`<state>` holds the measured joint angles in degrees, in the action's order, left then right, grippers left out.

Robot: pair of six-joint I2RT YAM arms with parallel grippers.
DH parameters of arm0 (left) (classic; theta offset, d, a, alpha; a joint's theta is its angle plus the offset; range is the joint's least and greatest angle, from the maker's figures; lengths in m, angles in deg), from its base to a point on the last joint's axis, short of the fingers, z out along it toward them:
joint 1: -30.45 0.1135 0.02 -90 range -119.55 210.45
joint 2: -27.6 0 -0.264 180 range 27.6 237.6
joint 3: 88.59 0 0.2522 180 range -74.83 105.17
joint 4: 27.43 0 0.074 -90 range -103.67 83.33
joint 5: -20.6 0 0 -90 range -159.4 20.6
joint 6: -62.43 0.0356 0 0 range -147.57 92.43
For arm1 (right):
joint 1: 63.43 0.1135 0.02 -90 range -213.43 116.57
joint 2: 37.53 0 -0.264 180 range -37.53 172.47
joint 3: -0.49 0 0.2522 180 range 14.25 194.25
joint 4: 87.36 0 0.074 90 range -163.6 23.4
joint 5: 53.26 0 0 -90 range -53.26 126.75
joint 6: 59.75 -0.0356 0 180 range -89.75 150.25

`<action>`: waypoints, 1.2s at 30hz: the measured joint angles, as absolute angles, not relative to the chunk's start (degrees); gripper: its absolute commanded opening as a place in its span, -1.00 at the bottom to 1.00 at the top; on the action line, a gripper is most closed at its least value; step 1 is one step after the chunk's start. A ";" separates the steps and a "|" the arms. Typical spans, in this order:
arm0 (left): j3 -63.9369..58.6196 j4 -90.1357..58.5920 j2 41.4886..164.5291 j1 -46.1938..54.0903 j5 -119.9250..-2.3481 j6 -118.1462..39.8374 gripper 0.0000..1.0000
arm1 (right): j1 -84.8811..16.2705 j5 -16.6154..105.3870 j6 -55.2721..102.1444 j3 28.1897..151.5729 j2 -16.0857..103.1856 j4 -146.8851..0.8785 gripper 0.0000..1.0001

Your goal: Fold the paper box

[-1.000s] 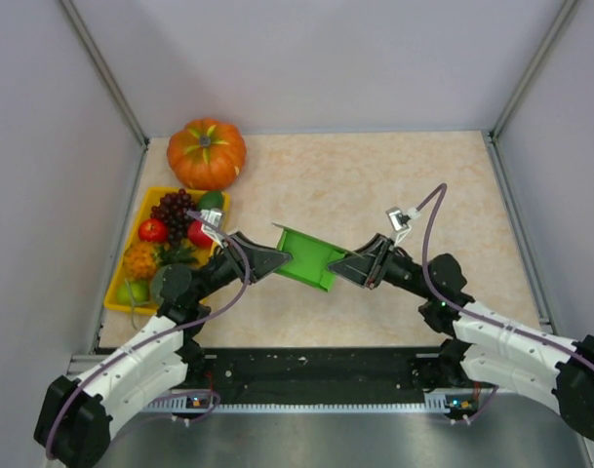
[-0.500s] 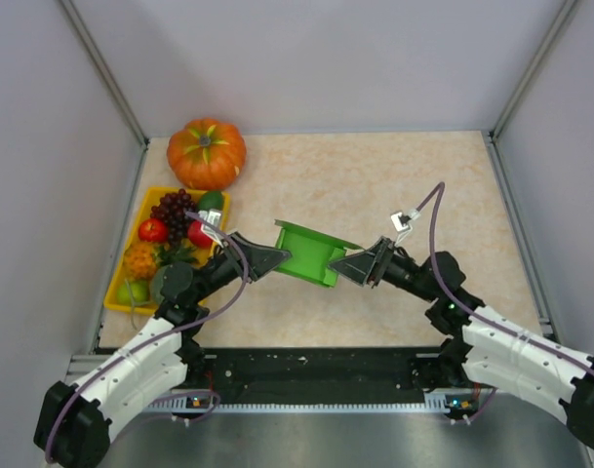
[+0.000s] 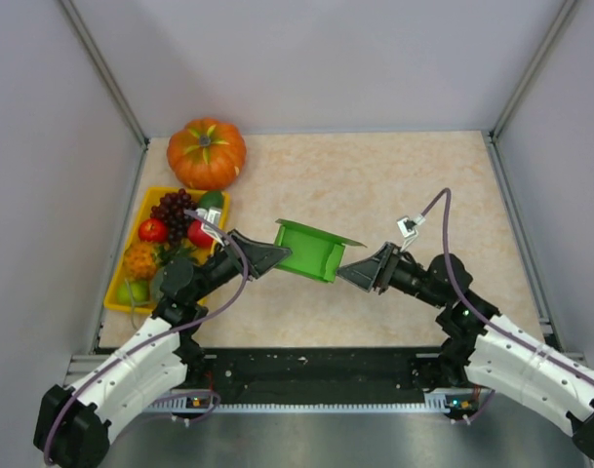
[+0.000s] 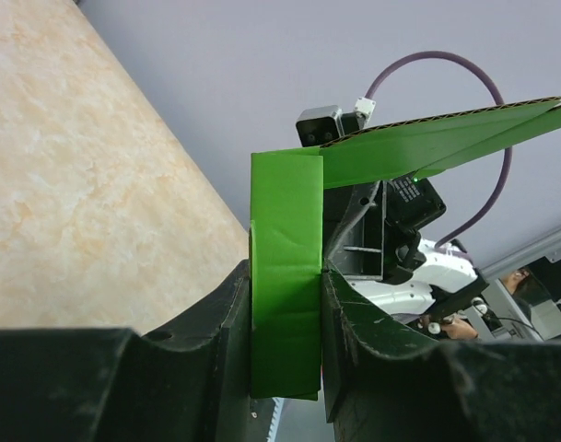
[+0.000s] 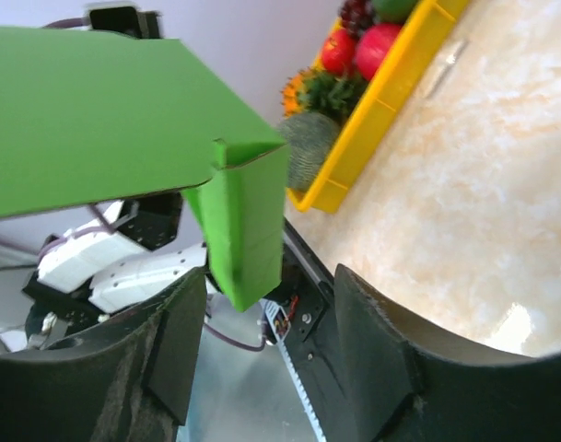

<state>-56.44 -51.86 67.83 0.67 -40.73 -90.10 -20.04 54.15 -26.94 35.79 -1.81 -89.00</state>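
The paper box [image 3: 311, 255] is a bright green card, partly folded into an open tray shape and held up over the middle of the table. My left gripper [image 3: 277, 256] is shut on its left wall. In the left wrist view, a green wall panel [image 4: 285, 276] stands clamped between the two black fingers of that gripper [image 4: 286, 308]. My right gripper [image 3: 352, 273] hangs just right of the box with its jaws apart. In the right wrist view, a corner of the box [image 5: 243, 239] dips between the spread fingers of that gripper [image 5: 266, 295] without touching them.
An orange pumpkin [image 3: 207, 153] sits at the back left. A yellow tray [image 3: 118, 285] along the left edge holds grapes [image 3: 173, 207], red fruit and other pieces. Grey walls close in the table on three sides.
My right gripper opened, let go of the box's right side and drew back to the right. The box tilted slightly. The left gripper kept its hold.
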 measured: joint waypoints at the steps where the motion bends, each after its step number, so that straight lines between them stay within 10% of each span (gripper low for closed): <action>1: -56.09 -51.12 67.79 0.67 -40.78 -89.53 -0.75 | -19.88 53.72 -26.70 36.25 -1.15 -88.19 0.07; 25: -52.41 -35.21 62.65 -0.10 -49.37 -78.45 -0.81 | -9.39 30.02 -22.44 54.72 16.62 -72.19 -1.00; 36: -52.35 -26.14 64.38 0.01 -57.82 -76.96 -0.79 | -0.84 5.83 -25.50 76.48 37.93 -48.67 -1.00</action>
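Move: The right hand is empty and open. The paper box's right end is just beyond its fingertips, about 3 cm ahead, 4 cm to the left and 2 cm higher. The lid's free edge juts some 5 cm ahead and 5 cm above, neither left nor right, and the left end, still pinched by the left hand, is roughly 16 cm left, 4 cm ahead and 4 cm up. From the left hand, the right end is about 12 cm right, 1 cm back and slightly lower. The right fingers close on the thin wall at the box's right end, under the lid, after reaching about 8 cm forward, 5 cm left and somewhat down, the hand tipping down and swinging clockwise. The left hand keeps its pinch, first barely moving, then carrying the box down, forward and a little left, turning it some 20 degrees counter-clockwise. ##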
